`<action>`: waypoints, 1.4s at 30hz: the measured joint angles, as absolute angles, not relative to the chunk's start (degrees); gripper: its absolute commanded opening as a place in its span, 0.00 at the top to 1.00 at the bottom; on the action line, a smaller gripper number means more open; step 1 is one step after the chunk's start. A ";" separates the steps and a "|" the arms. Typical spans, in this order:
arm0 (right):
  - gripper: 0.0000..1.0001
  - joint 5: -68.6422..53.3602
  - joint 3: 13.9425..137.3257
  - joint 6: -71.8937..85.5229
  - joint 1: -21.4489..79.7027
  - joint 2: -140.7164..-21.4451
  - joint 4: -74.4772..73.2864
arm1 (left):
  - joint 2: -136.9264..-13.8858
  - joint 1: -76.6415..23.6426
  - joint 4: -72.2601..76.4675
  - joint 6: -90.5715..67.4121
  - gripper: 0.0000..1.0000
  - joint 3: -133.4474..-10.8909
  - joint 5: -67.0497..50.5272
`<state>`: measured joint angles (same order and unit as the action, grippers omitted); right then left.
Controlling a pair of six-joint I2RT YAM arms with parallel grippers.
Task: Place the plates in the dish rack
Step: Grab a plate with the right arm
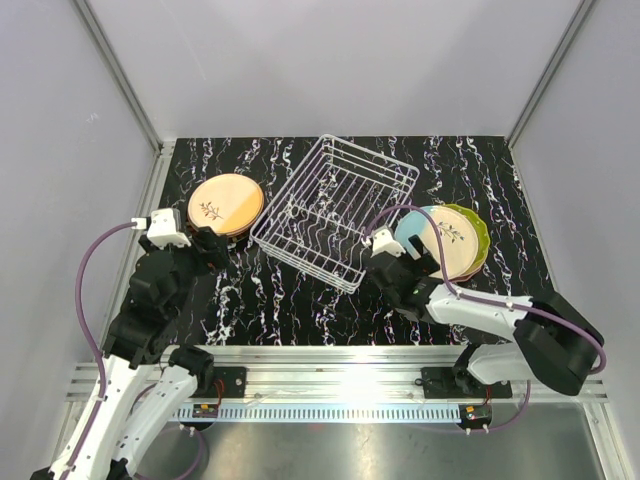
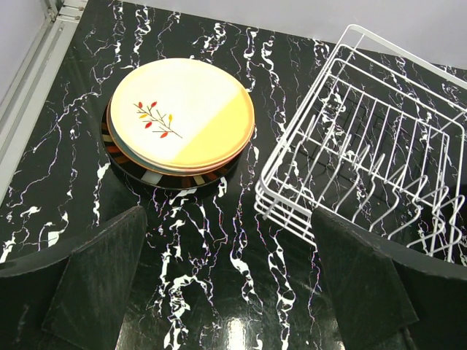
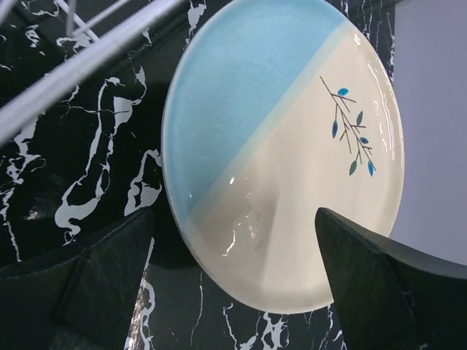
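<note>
The white wire dish rack (image 1: 332,210) (image 2: 365,164) stands empty at mid table. Left of it lies a stack of plates topped by a peach plate with a sprig motif (image 1: 226,204) (image 2: 182,113), with a dark plate (image 2: 171,179) at the bottom. My left gripper (image 1: 212,247) (image 2: 230,292) hovers open just in front of that stack, over bare table. Right of the rack a cream-blue plate (image 1: 440,236) (image 3: 284,146) tops a second stack, with a yellow-green plate (image 1: 480,232) under it. My right gripper (image 1: 416,262) (image 3: 233,292) is open, its fingers straddling the cream-blue plate's near rim.
The black marbled table (image 1: 300,310) has a metal rail (image 1: 330,365) along its near edge. Grey walls enclose the back and both sides. In the right wrist view, rack wires (image 3: 73,62) cross the upper left, close to the cream-blue plate.
</note>
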<state>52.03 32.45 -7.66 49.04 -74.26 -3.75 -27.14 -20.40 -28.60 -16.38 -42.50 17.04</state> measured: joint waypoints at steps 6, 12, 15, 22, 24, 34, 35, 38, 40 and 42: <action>0.00 55.29 32.47 -8.91 49.08 -77.93 -0.99 | -27.14 -20.78 -28.60 -16.38 0.01 -42.50 17.02; 0.00 57.98 32.42 -10.74 49.08 -78.63 1.93 | -27.14 -20.97 -28.60 -16.38 0.01 -42.50 17.02; 0.00 58.81 32.42 -10.98 49.08 -79.11 3.20 | -27.14 -20.95 -28.60 -16.38 0.01 -42.50 17.02; 0.00 59.48 32.42 -10.92 48.97 -81.38 3.70 | -27.14 -20.99 -28.60 -16.38 0.01 -42.50 16.99; 0.00 59.46 32.42 -10.92 48.97 -82.19 3.64 | -27.14 -21.02 -28.60 -16.38 0.01 -42.50 16.95; 0.17 59.55 32.42 -10.92 48.40 -83.96 3.68 | -27.14 -21.04 -28.60 -16.38 0.01 -42.50 16.93; 0.19 59.55 32.42 -10.94 48.34 -83.96 3.66 | -27.14 -21.06 -28.60 -16.38 0.01 -42.50 16.91; 0.27 59.57 32.42 -10.81 48.10 -83.72 3.66 | -27.14 -21.10 -28.62 -16.38 0.01 -42.50 16.91; 0.30 59.44 32.42 -10.72 48.07 -83.55 3.68 | -27.14 -21.10 -28.60 -16.38 0.01 -42.50 16.91; 0.35 59.42 32.42 -10.70 48.05 -83.53 3.66 | -27.14 -21.10 -28.60 -16.38 0.01 -42.50 16.88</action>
<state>59.42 32.42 -10.70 48.05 -83.53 3.66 -27.14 -21.10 -28.60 -16.38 -42.50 16.88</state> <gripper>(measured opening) 0.690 0.988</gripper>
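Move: Just ahead of the open right gripper lies the blue-and-cream plate, top of its stack: its middle is about 5 cm forward, 4 cm to the right and 3 cm below, the near-left rim lying between the fingers. The green plate under it sits some 4 cm farther right. The dish rack's middle is roughly 20 cm to the left and 11 cm forward. From the idle left hand the blue-and-cream plate is about 49 cm right, 10 cm forward and 19 cm below. Ease the right gripper forward and right about 1 cm each, rising slightly, then sink it some 2 cm to the plate's near-left rim while rolling its left side down nearly 10 degrees, one finger low outside the rim and the other over the plate's face. Then stay there and start closing, by about a third; the gripper's left side seems to push on the rack on the way. ##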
